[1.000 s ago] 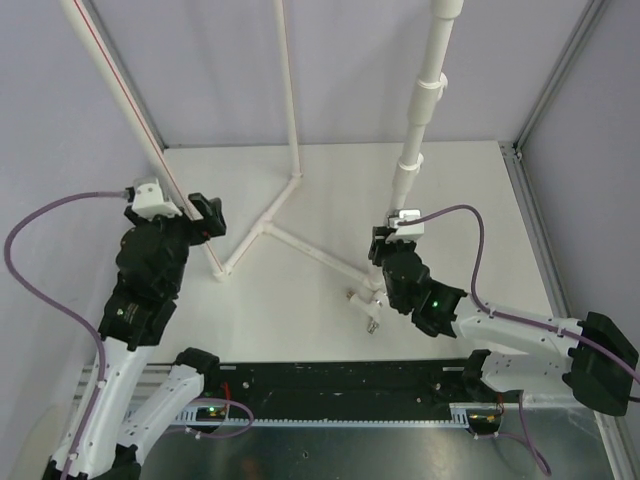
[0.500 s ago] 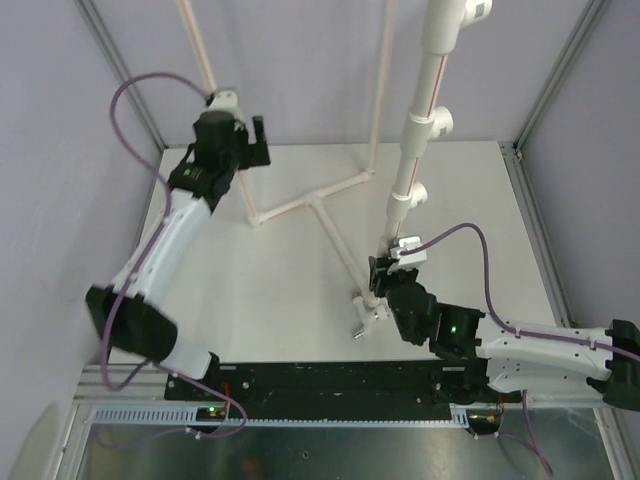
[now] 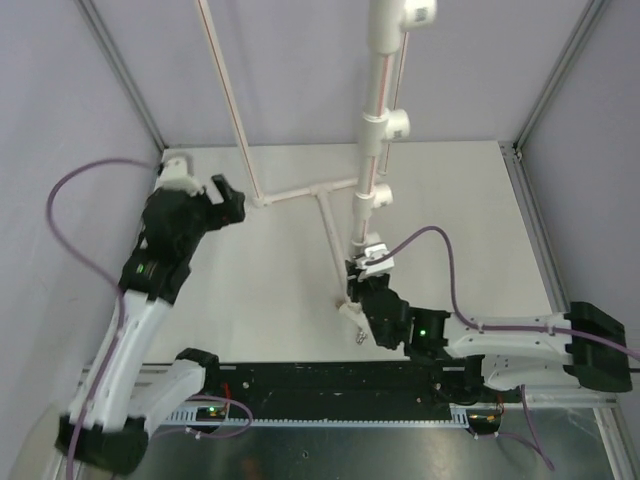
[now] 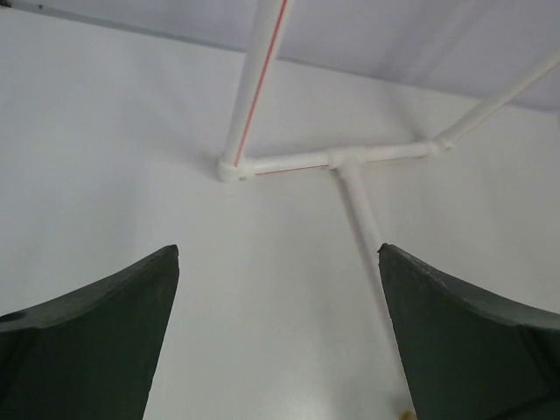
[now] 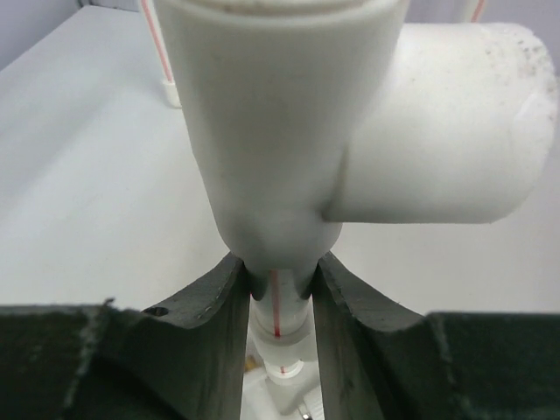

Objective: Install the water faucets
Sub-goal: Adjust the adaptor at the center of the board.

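The white pipe frame (image 3: 375,110) stands upright, with side sockets (image 3: 397,125) on its thick post. My right gripper (image 3: 360,277) is shut on that post low down. In the right wrist view its fingers (image 5: 219,297) pinch the pipe (image 5: 278,308) just under a tee socket (image 5: 437,122). One small white water faucet (image 3: 352,320) with a metal end lies on the table at the post's foot, left of the right gripper. My left gripper (image 3: 230,200) hangs open and holds nothing, left of the frame's floor pipes (image 4: 297,162).
Thin pipes with a red line (image 3: 225,80) rise at the back left, and a floor pipe (image 3: 330,235) runs toward the post. Purple walls and metal corner struts (image 3: 545,90) close the table in. A black rail (image 3: 330,385) runs along the near edge.
The pipe frame has swung to the left with the right gripper on it. The right jaws have closed tighter. The left arm came back from the far wall and lower.
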Motion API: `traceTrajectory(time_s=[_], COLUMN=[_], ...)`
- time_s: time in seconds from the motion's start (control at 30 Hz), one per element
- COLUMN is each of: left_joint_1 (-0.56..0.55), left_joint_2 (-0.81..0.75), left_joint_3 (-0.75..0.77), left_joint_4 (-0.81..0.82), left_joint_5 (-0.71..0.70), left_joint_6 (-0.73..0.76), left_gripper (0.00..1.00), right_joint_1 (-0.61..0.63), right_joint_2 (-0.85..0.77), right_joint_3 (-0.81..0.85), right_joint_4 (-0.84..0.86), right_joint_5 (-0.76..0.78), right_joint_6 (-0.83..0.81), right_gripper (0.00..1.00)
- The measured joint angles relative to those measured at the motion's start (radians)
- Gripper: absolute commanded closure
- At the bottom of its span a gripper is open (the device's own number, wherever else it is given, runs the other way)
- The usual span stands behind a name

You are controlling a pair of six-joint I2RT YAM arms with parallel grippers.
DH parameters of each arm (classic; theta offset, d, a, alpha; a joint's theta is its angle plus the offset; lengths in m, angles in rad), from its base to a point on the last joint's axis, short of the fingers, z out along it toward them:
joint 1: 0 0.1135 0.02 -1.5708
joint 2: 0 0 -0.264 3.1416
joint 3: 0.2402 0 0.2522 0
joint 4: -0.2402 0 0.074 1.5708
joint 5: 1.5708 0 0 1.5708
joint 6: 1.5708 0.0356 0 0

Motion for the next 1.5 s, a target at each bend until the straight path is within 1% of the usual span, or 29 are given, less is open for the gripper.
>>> traceTrajectory(time_s=[0.07,0.17,0.2,0.23,0.27,0.3,0.33,0.4,0.43,0.47,0.5,0.6,0.73,0.77,0.9,0.97,1.03,1.17,1.3,1.4,1.5], left_joint_1=[-0.001,-0.001,-0.001,-0.001,-0.001,-0.001,-0.001,-0.001,-0.001,-0.001,-0.001,-0.001,-0.001,-0.002,-0.002,-0.003,-0.004,-0.006,-0.025,-0.077,-0.186], left_joint_2=[-0.169,-0.382,-0.417,-0.454,-0.481,-0.495,-0.502,-0.507,-0.507,-0.507,-0.510,-0.539,-0.625,-0.659,-0.798,-0.853,-0.873,-0.859,-0.799,-0.736,-0.658], left_joint_3=[-0.076,-0.172,-0.187,-0.205,-0.223,-0.237,-0.247,-0.268,-0.275,-0.281,-0.285,-0.291,-0.303,-0.307,-0.330,-0.346,-0.357,-0.377,-0.377,-0.376,-0.369], left_joint_4=[0.004,0.008,0.008,0.009,0.008,0.008,0.006,0.003,-0.002,-0.003,-0.006,-0.007,0.002,0.011,0.058,0.087,0.116,0.185,0.277,0.325,0.352], left_joint_5=[0.010,0.034,0.040,0.048,0.055,0.061,0.067,0.082,0.090,0.100,0.109,0.155,0.270,0.316,0.485,0.548,0.597,0.655,0.679,0.668,0.626], left_joint_6=[-0.039,-0.097,-0.108,-0.121,-0.131,-0.138,-0.143,-0.155,-0.156,-0.159,-0.161,-0.160,-0.132,-0.120,-0.081,-0.076,-0.077,-0.095,-0.110,-0.103,-0.072], left_gripper=[0.00,0.00,0.00,0.00,0.00,0.00,0.00,0.00,0.00,0.00,0.00,0.00,0.00,0.00,0.00,0.00,0.00,0.00,0.00,0.00,0.00], right_joint_1=[-0.005,-0.005,-0.003,0.002,0.009,0.016,0.023,0.040,0.052,0.068,0.082,0.106,0.125,0.128,0.116,0.079,0.030,-0.078,-0.204,-0.280,-0.340], right_joint_2=[0.077,0.206,0.233,0.261,0.283,0.299,0.307,0.310,0.307,0.303,0.293,0.203,-0.036,-0.119,-0.319,-0.399,-0.459,-0.549,-0.604,-0.614,-0.612], right_joint_3=[0.041,0.126,0.146,0.166,0.180,0.190,0.195,0.200,0.200,0.199,0.196,0.164,0.097,0.080,0.033,0.008,-0.006,-0.024,-0.030,-0.030,-0.031], right_joint_4=[0.061,0.126,0.138,0.151,0.168,0.183,0.191,0.191,0.177,0.157,0.134,0.063,-0.013,-0.031,-0.075,-0.117,-0.158,-0.232,-0.279,-0.291,-0.309], right_joint_5=[-0.022,-0.075,-0.098,-0.125,-0.157,-0.194,-0.226,-0.330,-0.391,-0.444,-0.482,-0.568,-0.621,-0.620,-0.581,-0.555,-0.540,-0.526,-0.522,-0.530,-0.553], right_joint_6=[-0.022,-0.049,-0.058,-0.069,-0.086,-0.102,-0.115,-0.143,-0.164,-0.183,-0.204,-0.249,-0.270,-0.273,-0.276,-0.273,-0.271,-0.254,-0.219,-0.191,-0.158], right_gripper=[1.00,1.00,0.94,0.86,0.71,0.59,0.42,0.19,0.11,0.06,0.03,0.01,0.01,0.01,0.01,0.01,0.01,0.01,0.01,0.01,0.01])
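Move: My right hand has the adaptor's upright front pipe between its fingers. The clear spot for its foot is about 12 cm to the left and roughly 20 below. The faucet lies some 6 cm back and 1 cm right, on the board 20 cm down; the rear crossbar is about 29 cm ahead and 8 left. From my open left hand, the held stretch of pipe is roughly 25 cm right, 13 back and 9 lower. I keep my right-hand grip and carry the front pipe left some 12 cm, turning the wrist counter-clockwise. Then I open the fingers wide, draw back about 10 cm, and rise and sweep right, clear of the pipe, as the wrist partly turns back. Meanwhile my left hand, staying open, comes back about 20 cm, then right and up, swinging some 45 degrees clockwise to face the front pipe. ##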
